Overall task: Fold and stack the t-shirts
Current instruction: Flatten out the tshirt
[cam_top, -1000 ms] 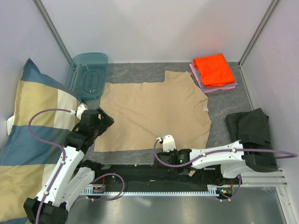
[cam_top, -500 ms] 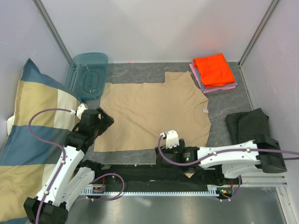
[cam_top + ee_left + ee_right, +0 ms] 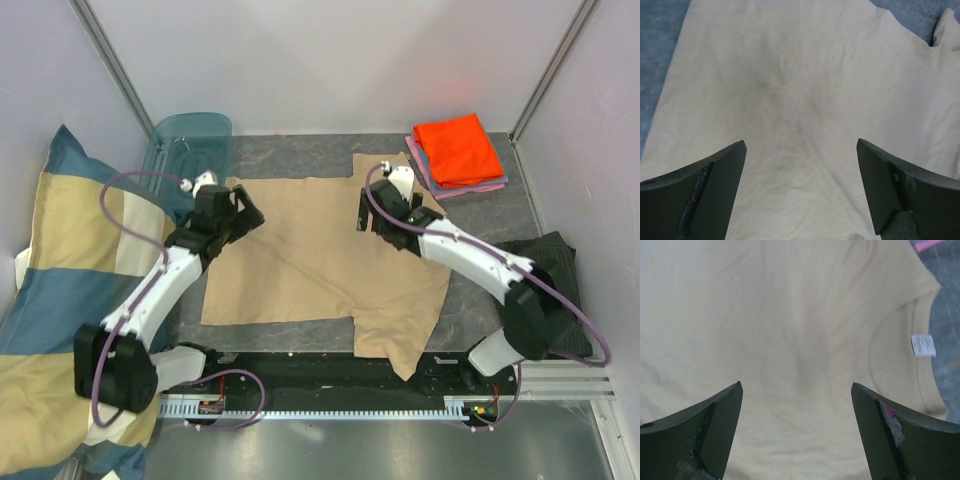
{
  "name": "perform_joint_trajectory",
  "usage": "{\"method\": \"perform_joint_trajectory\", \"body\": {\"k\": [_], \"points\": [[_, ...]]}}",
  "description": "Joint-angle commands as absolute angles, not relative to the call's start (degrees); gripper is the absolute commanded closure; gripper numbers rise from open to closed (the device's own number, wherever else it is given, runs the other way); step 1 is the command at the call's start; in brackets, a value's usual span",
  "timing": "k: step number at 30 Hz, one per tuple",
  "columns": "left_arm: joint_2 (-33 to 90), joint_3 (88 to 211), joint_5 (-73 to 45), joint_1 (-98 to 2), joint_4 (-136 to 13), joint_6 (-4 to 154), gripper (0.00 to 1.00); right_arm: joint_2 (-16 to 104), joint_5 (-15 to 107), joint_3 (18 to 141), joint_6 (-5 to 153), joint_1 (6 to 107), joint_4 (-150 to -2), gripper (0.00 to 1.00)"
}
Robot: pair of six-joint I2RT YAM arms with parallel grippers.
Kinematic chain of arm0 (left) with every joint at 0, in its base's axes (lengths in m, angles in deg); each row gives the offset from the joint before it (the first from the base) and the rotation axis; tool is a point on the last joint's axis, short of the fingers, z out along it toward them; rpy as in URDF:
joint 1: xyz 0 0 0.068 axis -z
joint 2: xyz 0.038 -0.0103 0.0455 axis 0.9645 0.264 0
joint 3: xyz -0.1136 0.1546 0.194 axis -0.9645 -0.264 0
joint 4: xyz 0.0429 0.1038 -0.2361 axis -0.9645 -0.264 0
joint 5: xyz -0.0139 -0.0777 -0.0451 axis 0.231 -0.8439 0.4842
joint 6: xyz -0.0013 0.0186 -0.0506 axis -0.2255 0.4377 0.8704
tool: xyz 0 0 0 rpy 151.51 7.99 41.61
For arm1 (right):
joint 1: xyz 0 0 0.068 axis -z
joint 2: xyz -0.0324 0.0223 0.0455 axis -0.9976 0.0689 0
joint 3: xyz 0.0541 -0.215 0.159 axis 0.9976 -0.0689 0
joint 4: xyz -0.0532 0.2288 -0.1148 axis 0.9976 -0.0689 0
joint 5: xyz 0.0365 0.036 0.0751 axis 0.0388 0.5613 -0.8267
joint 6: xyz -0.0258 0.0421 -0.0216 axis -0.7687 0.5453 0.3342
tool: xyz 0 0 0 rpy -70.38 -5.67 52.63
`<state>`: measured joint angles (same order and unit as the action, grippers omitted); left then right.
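Note:
A tan t-shirt (image 3: 320,260) lies spread flat on the grey table, one sleeve (image 3: 400,350) drooping over the near edge. My left gripper (image 3: 248,215) hovers open over its left part; the left wrist view shows only tan cloth (image 3: 800,90) between the fingers (image 3: 700,190). Over the upper right part, near the collar, my right gripper (image 3: 372,218) stands open with nothing in it; its view shows the shirt (image 3: 790,315) and the neck label (image 3: 923,345). A folded orange t-shirt (image 3: 458,148) tops a pink and blue stack (image 3: 470,187) at the far right.
A big blue-and-cream checked pillow (image 3: 60,280) fills the left side. A teal plastic tub stands at the far left corner. A dark grey striped cloth (image 3: 545,270) lies at the right edge. Walls close in the back and both sides.
The right gripper has opened and swung from the near edge to above the shirt's collar area. The left arm has reached forward over the shirt's left part.

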<state>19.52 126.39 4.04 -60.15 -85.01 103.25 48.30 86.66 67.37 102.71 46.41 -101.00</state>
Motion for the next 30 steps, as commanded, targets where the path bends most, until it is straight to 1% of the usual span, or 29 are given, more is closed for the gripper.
{"method": "perform_joint_trajectory", "body": {"k": [1, 6, 9, 14, 24, 28, 30], "points": [[29.33, 134.18, 1.71, -60.28, -76.16, 97.01, 0.01, 58.23, 76.26, 77.17, 92.98, 53.86, -92.47, 0.02], [41.28, 141.66, 1.01, -60.28, -74.22, 95.26, 0.03, 68.78, 71.41, 85.26, 91.39, 59.14, -91.5, 0.02], [45.15, 143.86, 0.48, -60.28, -74.22, 94.9, 0.03, 73.36, 68.24, 88.42, 91.13, 61.17, -91.59, 0.02], [48.51, 144.39, 1.18, -60.37, -73.78, 95.25, 0.04, 78.28, 65.52, 90.98, 90.95, 63.28, -91.24, 0.02], [51.5, 144.31, 1.18, -60.45, -73.52, 95.43, 0.04, 83.03, 62.97, 94.67, 89.73, 67.41, -90.44, 0.02], [51.76, 144.04, 0.66, -60.37, -73.6, 95.6, 0.05, 85.14, 61.3, 100.64, 89.29, 70.4, -91.5, 0.02], [51.68, 143.87, 0.57, -60.46, -73.6, 95.52, 0.05, 87.16, 60.77, 105.73, 88.85, 72.24, -93.25, 0.02]]}}
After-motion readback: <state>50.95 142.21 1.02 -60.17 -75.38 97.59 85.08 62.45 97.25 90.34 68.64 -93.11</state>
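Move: The right hand is open over the t-shirt, about 13 cm above it; the far sleeve is some 25 cm ahead and 3 cm left. The neck tag is roughly 8 cm ahead and 12 cm right of this hand, the red folded stack about 26 cm ahead and 22 cm right. The left hand has the shirt's far edge about 23 cm straight ahead and 14 cm below, the teal bin some 26 cm ahead and 15 cm left. Towards the far sleeve goes the open right hand, some 18 cm forward while sinking about 9 cm, fingers tipping down some 10 degrees, then rising slightly as it reaches on. The left hand, also open, carries on forward about 10 cm towards the shirt's far edge, drifting right, then drops some 7 cm in all and holds above the cloth. No contact can be seen. ##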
